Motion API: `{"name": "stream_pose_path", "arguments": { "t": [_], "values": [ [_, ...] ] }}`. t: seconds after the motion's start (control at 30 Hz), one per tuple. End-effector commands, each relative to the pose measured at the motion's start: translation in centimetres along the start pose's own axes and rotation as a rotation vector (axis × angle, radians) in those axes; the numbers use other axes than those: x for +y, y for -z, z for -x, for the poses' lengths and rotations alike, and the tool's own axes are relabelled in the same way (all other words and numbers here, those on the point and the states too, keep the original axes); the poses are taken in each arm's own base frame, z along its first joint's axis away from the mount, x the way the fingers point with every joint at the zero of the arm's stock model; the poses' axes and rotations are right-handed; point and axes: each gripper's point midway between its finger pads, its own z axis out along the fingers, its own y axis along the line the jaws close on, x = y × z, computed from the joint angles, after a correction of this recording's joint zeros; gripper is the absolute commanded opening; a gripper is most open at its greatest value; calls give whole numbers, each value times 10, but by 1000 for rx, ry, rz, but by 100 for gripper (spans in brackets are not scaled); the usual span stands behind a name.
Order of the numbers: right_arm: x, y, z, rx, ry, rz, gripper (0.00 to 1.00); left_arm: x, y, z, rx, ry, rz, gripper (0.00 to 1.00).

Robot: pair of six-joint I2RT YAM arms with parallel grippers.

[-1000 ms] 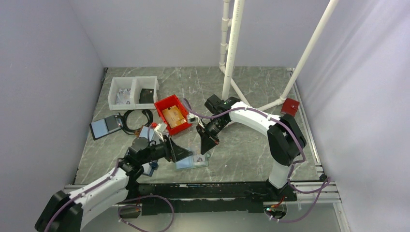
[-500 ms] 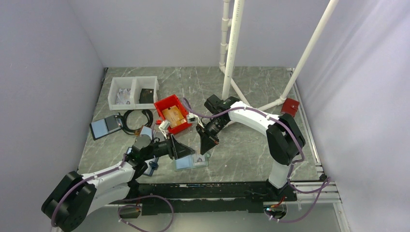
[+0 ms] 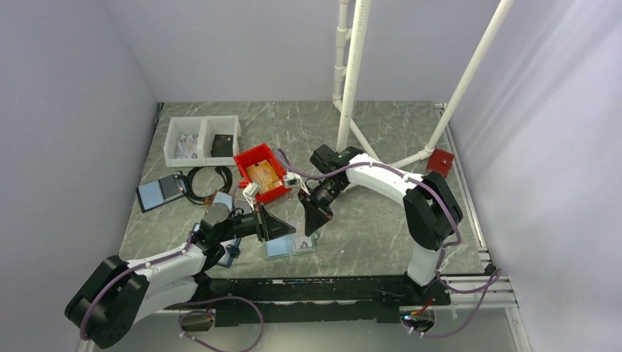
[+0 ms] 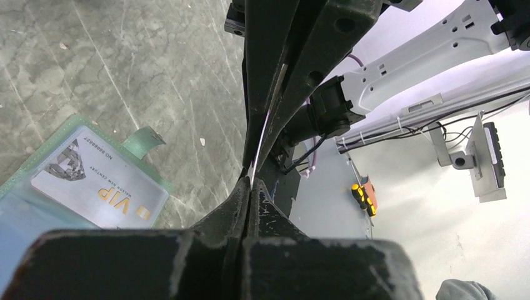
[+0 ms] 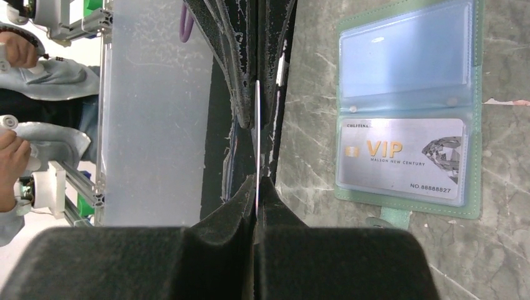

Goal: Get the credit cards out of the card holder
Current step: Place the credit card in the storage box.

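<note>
The card holder (image 3: 290,246) lies open near the table's front edge, teal-edged with clear pockets (image 5: 409,106) (image 4: 69,187). A pale VIP credit card (image 5: 403,159) (image 4: 94,184) sits in the pocket nearest the tab; the other pocket looks empty. Just above the holder, a second credit card (image 5: 257,137) (image 4: 257,147) shows edge-on as a thin pale line. My right gripper (image 5: 257,182) (image 3: 309,226) is shut on one end of it. My left gripper (image 4: 250,181) (image 3: 290,232) is shut on the opposite end, tip to tip with the right.
A red bin (image 3: 262,174) holding a tan item stands behind the grippers. A white two-compartment tray (image 3: 203,139), a black cable coil (image 3: 207,182) and a dark folder (image 3: 160,192) lie at the left. White pipe legs (image 3: 350,95) rise at the back; a red block (image 3: 441,161) sits far right.
My left gripper's jaws have closed onto the card that the right gripper was holding. The left arm has shifted slightly; the right arm and card holder have stayed put.
</note>
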Motion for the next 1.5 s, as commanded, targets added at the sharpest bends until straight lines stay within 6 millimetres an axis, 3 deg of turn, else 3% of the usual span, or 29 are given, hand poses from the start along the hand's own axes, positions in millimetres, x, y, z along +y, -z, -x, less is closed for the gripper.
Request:
{"name": "stream_pose_path", "arguments": {
  "t": [0.0,0.07,0.1,0.13,0.17,0.2,0.23,0.5,0.67,0.87,1.17,1.47],
  "values": [
    [4,3,17,-34,83,7,0,-17,-4,8,10,-56,-69,0],
    [2,4,15,-22,89,-10,6,-6,-3,4,28,-29,-6,0],
    [1,5,15,-14,95,-25,19,-1,-2,5,28,-34,40,0],
    [-1,7,14,-8,103,-42,24,8,1,3,40,-16,107,0],
    [0,9,14,-1,121,-65,65,11,5,3,42,-12,149,0],
    [0,11,14,5,137,-89,95,13,9,2,40,-4,183,0],
    [-1,13,13,9,147,-111,99,14,13,3,30,-1,211,0],
    [-1,21,9,59,251,-221,100,24,52,13,-9,0,480,0],
    [4,27,7,81,320,-257,100,24,67,41,-45,-71,623,0],
    [12,32,9,81,373,-287,100,24,77,94,-44,-229,743,0],
    [22,26,8,106,430,-301,100,35,111,181,-88,-402,826,0],
    [24,25,8,111,448,-309,100,64,150,238,-130,-477,951,0]
  ]
}}
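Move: The card pinched edge-on between the two hands is bound for the white storage box's left compartment, from the left hand some 29 cm ahead, 35 cm left and 12 cm down; its black-card compartment lies about 29 cm ahead, 23 cm left, the red box 20 cm ahead, 10 cm left. The green holder is almost straight under, 12 cm down. From the right hand, the left compartment lies roughly 30 cm ahead and 39 cm left. The card passes wholly to the left hand: the right fingers spring wide open and let go of it, and that hand stays close by, easing some 2 cm up and right while tilting about 25 degrees to point down. The shut left fingers keep their pinch and carry the card towards the white box, first leftward, then left and forward together, about 18 cm left, 16 forward and 8 up, swinging from pointing right to forward and down. ##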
